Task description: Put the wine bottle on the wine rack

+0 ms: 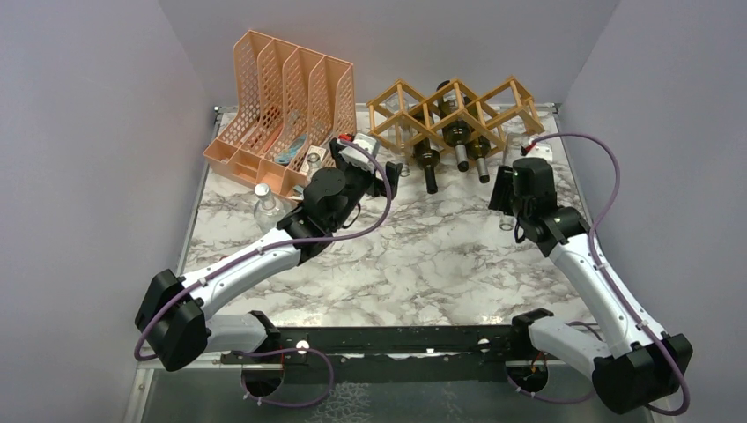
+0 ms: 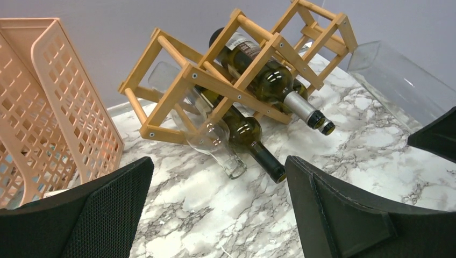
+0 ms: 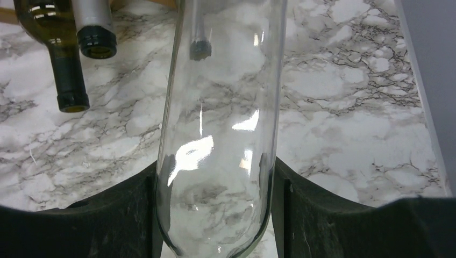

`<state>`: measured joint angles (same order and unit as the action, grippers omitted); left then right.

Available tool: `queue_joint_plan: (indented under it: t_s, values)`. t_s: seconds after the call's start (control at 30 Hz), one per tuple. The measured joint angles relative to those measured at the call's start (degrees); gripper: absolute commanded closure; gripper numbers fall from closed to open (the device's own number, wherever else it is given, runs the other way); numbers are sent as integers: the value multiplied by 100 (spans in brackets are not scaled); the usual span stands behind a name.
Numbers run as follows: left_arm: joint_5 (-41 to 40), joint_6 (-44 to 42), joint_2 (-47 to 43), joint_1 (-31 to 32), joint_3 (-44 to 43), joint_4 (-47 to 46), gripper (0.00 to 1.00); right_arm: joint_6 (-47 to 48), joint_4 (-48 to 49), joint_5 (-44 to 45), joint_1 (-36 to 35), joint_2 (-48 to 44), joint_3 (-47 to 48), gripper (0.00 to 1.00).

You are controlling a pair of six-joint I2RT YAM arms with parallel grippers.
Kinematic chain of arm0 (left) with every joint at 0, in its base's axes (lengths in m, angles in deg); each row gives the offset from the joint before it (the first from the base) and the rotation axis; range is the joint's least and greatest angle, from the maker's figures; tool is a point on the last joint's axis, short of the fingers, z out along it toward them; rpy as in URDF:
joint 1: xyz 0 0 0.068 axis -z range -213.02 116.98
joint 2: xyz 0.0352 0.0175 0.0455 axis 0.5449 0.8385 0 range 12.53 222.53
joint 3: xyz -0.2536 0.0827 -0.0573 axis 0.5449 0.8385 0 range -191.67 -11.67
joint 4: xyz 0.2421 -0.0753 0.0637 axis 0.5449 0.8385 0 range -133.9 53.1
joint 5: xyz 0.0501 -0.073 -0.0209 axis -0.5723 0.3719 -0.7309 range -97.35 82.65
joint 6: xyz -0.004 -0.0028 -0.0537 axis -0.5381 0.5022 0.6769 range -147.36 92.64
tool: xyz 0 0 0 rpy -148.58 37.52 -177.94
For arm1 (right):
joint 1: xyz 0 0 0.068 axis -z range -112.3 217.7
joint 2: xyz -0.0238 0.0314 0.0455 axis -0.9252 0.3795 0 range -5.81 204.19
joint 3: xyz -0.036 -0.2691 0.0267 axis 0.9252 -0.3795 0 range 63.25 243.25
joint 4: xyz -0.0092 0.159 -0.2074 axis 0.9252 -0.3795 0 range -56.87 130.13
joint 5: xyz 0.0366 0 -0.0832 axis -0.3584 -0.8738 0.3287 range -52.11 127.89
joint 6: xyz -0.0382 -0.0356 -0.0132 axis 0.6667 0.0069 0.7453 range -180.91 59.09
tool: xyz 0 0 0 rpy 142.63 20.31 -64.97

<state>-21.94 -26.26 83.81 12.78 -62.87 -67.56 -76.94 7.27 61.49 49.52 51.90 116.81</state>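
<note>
The wooden lattice wine rack (image 1: pixel 454 107) (image 2: pixel 177 91) stands at the back of the marble table. Three dark bottles (image 1: pixel 430 166) and one clear bottle (image 2: pixel 212 141) lie in its cells, necks toward me. My right gripper (image 1: pixel 518 189) (image 3: pixel 215 166) is shut on the body of a clear glass wine bottle (image 3: pixel 220 107) (image 2: pixel 395 80), held above the table just in front of the rack's right end. My left gripper (image 1: pixel 388 170) (image 2: pixel 218 185) stands open and holds nothing, high over the table before the rack's left end.
A peach-orange mesh file organizer (image 1: pixel 282 101) (image 2: pixel 48 107) stands at the back left. Two clear bottles (image 1: pixel 264 207) (image 1: pixel 313 163) stand beside it, near my left arm. Grey walls close the table in on three sides.
</note>
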Motion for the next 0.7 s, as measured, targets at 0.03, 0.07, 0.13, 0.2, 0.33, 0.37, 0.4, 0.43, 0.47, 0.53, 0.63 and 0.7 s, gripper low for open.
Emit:
queue_joint_plan:
  t_s: [0.03, 0.07, 0.13, 0.2, 0.33, 0.37, 0.4, 0.43, 0.47, 0.53, 0.63, 0.7]
  values:
    - [-2, 33, 0, 0, -35, 114, 1, 0, 72, -83, 111, 2, -31, 99]
    - [-4, 74, 2, 0, -105, 273, 1, -2, 155, -162, 221, 9, -50, 99]
    - [-20, 175, 15, -7, -326, 638, 1, -2, 339, -409, 459, 61, -57, 99]
    - [-28, 264, 20, -11, -603, 999, 1, -4, 555, -715, 734, 164, -57, 99]
    - [-26, 387, -17, -11, -925, 1325, 1, -35, 920, -1294, 1228, 466, -57, 99]
    - [-24, 417, -52, -11, -927, 1368, 1, -50, 992, -1416, 1318, 555, -57, 99]
    - [-15, 446, -92, -11, -927, 1438, 1, -72, 1060, -1545, 1397, 649, -57, 99]
    - [0, 472, -127, -11, -927, 1486, 1, -90, 1132, -1672, 1464, 741, -57, 99]
    - [9, 494, -155, -11, -925, 1523, 1, -94, 1191, -1786, 1519, 833, -57, 99]
    - [39, 535, -229, -11, -920, 1585, 1, -87, 1333, -1947, 1574, 960, -57, 99]
    - [79, 573, -330, -11, -920, 1670, 1, -35, 1670, -2142, 1648, 1019, -98, 99]
    - [105, 581, -387, -11, -925, 1751, 1, 15, 1912, -2302, 1714, 1043, -116, 99]
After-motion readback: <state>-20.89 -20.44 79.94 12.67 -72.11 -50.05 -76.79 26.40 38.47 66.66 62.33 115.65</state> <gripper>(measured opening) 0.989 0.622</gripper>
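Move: The clear bottle, already held tipped neck-down in the right hand, is bound for the empty right-hand bay of the wine rack, about 22 cm ahead, 3 cm to the right and slightly below that hand. Next to that way, the lower silver-necked bottle lies some 16 cm ahead and 6 cm left, the upper one about 20 cm ahead and 13 cm left. From the left hand, the bay is roughly 16 cm ahead, 35 cm right and 12 cm lower. The clear bottle, base leading and neck towards the robot, is carried about 7 cm forward towards the rack's empty right bay by the right hand, drifting slightly right. The hand keeps its grip and rolls some 15 degrees, left side rising. The left hand, empty and open, rises about 3 cm and eases slightly back. ##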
